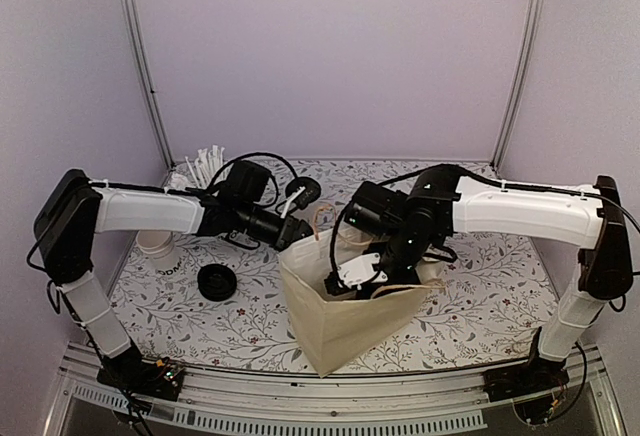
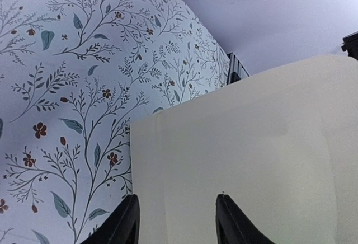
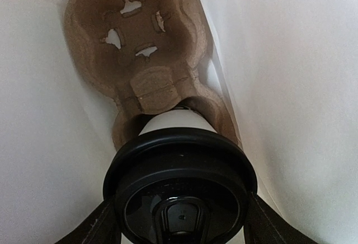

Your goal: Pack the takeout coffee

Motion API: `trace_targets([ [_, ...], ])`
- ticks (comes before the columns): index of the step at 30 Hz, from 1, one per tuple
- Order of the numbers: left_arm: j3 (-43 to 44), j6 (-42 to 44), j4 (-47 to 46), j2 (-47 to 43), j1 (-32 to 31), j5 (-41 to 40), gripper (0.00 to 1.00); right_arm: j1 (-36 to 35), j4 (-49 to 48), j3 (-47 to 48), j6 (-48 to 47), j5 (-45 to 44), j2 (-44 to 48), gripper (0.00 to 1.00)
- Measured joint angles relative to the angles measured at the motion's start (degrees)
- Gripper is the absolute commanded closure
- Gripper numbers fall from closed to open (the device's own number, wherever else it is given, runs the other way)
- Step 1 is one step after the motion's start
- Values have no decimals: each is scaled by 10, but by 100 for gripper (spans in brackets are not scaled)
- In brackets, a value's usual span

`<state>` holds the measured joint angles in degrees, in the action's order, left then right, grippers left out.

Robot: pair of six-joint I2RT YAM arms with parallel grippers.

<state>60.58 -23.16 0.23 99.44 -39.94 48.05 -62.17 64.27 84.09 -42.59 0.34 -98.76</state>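
Note:
The takeout coffee [image 3: 179, 171], a white cup under a round black lid, hangs inside the cream paper bag [image 1: 350, 331]. My right gripper [image 3: 182, 227] is shut on it, a finger on each side of the lid. The cup's base is at the near pocket of a brown pulp cup carrier [image 3: 140, 37] lying in the bag's bottom. From above, my right gripper [image 1: 360, 274] reaches down into the bag's mouth and hides the cup. My left gripper [image 1: 292, 232] is at the bag's upper left corner. In the left wrist view it [image 2: 179, 221] stands open, fingers apart against the bag's outer wall [image 2: 251, 143].
A loose black lid [image 1: 217, 282] lies on the floral tabletop left of the bag; another [image 1: 303, 193] sits behind it. Stacked lidless white cups [image 1: 160, 251] and a cup of white sticks [image 1: 205, 168] stand at the far left. The bag's walls [image 3: 291, 59] close in around the cup.

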Motion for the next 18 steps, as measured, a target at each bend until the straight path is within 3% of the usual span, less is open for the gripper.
trace_targets([
  [12,40,46,119,-73,0,-40,49,4,43,72,4,16,-10,1],
  [18,102,89,207,-127,0,-53,46,5,59,100,6,32,-10,1],
])
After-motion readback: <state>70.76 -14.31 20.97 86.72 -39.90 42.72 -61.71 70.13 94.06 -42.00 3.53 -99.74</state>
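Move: The right hand, fingers down inside the bag, still grips the black-lidded cup, its middle about 5 cm straight below. The holder's empty well lies some 9 cm to the left, 3 cm back and 8 cm below. The left hand is outside the bag, whose middle is about 16 cm to its right, 8 cm back and roughly level; a handle loop is some 7 cm right, 2 cm back and 12 cm above, and the cup is about 22 cm right, 9 cm back and 7 cm below. Straight up and slightly left, the right hand backs off about 4 cm as its fingers spread to fully open, letting go of the cup's lid and staying between the bag's walls. The left hand climbs faster, about 10 cm, drifting a little left along the outside of the bag towards handle height, its wrist tilting some 10 degrees and its fingers staying half open. ##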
